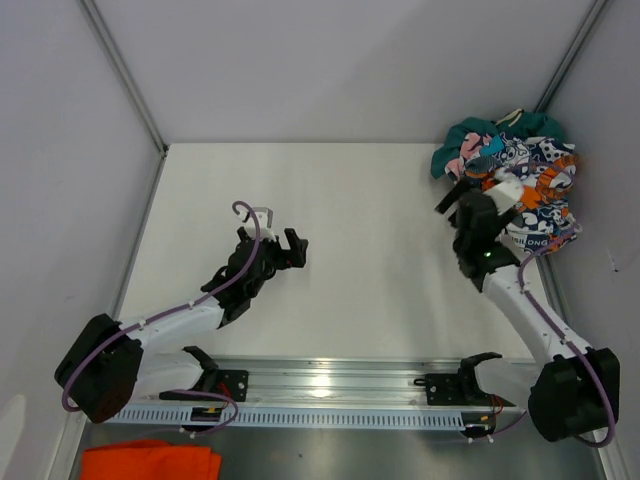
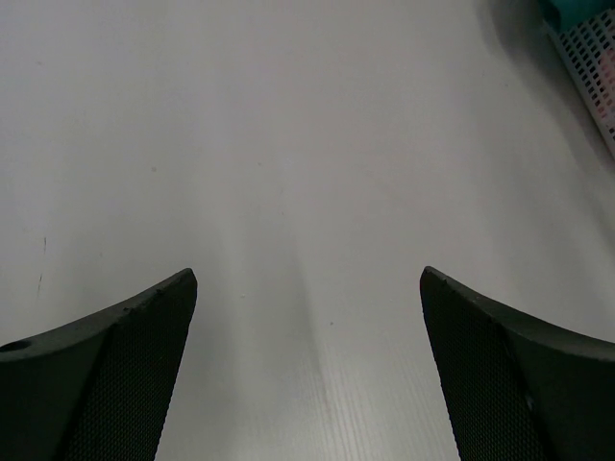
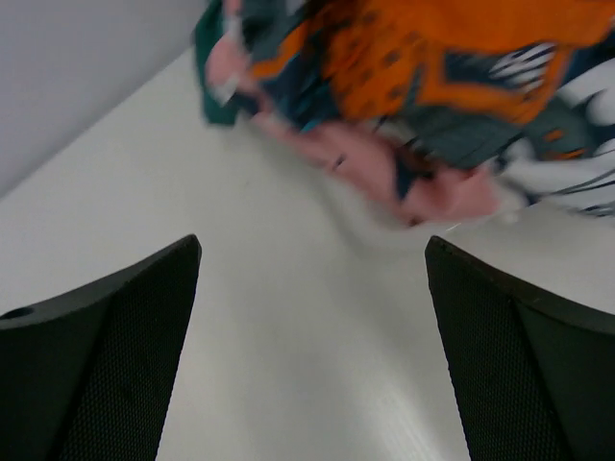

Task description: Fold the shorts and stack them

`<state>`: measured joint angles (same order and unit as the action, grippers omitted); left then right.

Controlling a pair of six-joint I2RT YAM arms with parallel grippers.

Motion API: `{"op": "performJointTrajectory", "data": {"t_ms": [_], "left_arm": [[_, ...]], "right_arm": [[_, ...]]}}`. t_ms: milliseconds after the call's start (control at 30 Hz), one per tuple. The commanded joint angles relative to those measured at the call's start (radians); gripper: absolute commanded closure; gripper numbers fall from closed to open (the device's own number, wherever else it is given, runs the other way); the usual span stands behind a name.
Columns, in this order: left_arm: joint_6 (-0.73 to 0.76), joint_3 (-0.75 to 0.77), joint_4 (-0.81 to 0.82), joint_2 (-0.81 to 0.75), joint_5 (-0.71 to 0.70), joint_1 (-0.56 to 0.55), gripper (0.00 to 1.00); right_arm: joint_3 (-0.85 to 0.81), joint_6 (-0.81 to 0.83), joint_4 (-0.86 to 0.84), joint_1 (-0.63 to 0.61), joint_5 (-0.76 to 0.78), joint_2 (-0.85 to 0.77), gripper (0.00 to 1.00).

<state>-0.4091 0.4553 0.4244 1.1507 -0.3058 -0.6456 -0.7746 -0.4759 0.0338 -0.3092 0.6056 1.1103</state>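
Note:
The shorts lie in a crumpled pile (image 1: 520, 175) in a basket at the far right corner of the table. The teal green pair (image 1: 462, 138) is at its left and the blue, orange and white print pair (image 1: 548, 195) at its right. In the right wrist view the print pair (image 3: 452, 58) lies on top, the pink pair (image 3: 370, 158) bulges out beneath it, and a teal edge (image 3: 205, 58) shows at the left. My right gripper (image 1: 468, 192) (image 3: 312, 245) is open just short of the pile, holding nothing. My left gripper (image 1: 285, 238) (image 2: 307, 279) is open over bare table left of centre.
The white mesh side of the basket that holds the pile (image 2: 591, 58), with teal cloth at its top, shows at the far right of the left wrist view. A bright orange cloth (image 1: 150, 462) lies off the table's near left. Grey walls close in the back and sides, and a metal rail (image 1: 330, 385) runs along the near edge.

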Motion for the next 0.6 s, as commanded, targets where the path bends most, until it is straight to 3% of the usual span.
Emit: {"op": "performJointTrajectory", "data": {"t_ms": [0, 167, 400, 500, 533, 567], "left_arm": [[0.013, 0.031, 0.042, -0.016, 0.013, -0.003, 0.01], [0.015, 0.037, 0.042, 0.001, 0.023, -0.008, 0.01], [0.018, 0.037, 0.04, -0.003, 0.023, -0.008, 0.01], [0.019, 0.04, 0.039, -0.002, 0.025, -0.008, 0.01], [0.021, 0.04, 0.039, -0.002, 0.025, -0.008, 0.01], [0.021, 0.039, 0.037, -0.002, 0.025, -0.008, 0.01]], "right_arm": [[-0.147, -0.078, 0.198, 0.215, -0.065, 0.06, 0.0], [-0.282, -0.144, 0.245, 0.393, -0.26, 0.221, 0.01], [-0.393, -0.247, 0.206, 0.423, -0.167, 0.385, 0.04], [-0.42, -0.271, 0.195, 0.423, -0.133, 0.422, 0.21], [-0.431, -0.271, 0.193, 0.42, -0.122, 0.428, 0.5], [-0.448, -0.262, 0.183, 0.415, -0.116, 0.421, 0.66]]}}
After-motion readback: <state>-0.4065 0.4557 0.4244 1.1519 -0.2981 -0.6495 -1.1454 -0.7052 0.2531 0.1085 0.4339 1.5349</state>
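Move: The orange-and-navy shorts at the near side of the basket lie about 12 cm to the right of the right hand, some 7 cm farther ahead and roughly 5 cm lower. From that hand the pink cloth is about 10 cm ahead and 4 cm right, and the green cloth about 17 cm ahead and 10 cm right. From the idle left hand, the same shorts are roughly 47 cm right, 12 cm ahead and 2 cm higher. Swinging fast to its right, some 12 cm, and about 7 cm forward, the right hand rises slightly, then dips about 7 cm from that crest onto the orange-and-navy shorts. The wrist turns some 20 degrees clockwise, tips down and rolls its left side up; the wide-open fingers then close about halfway, starting to gather the cloth between them. ##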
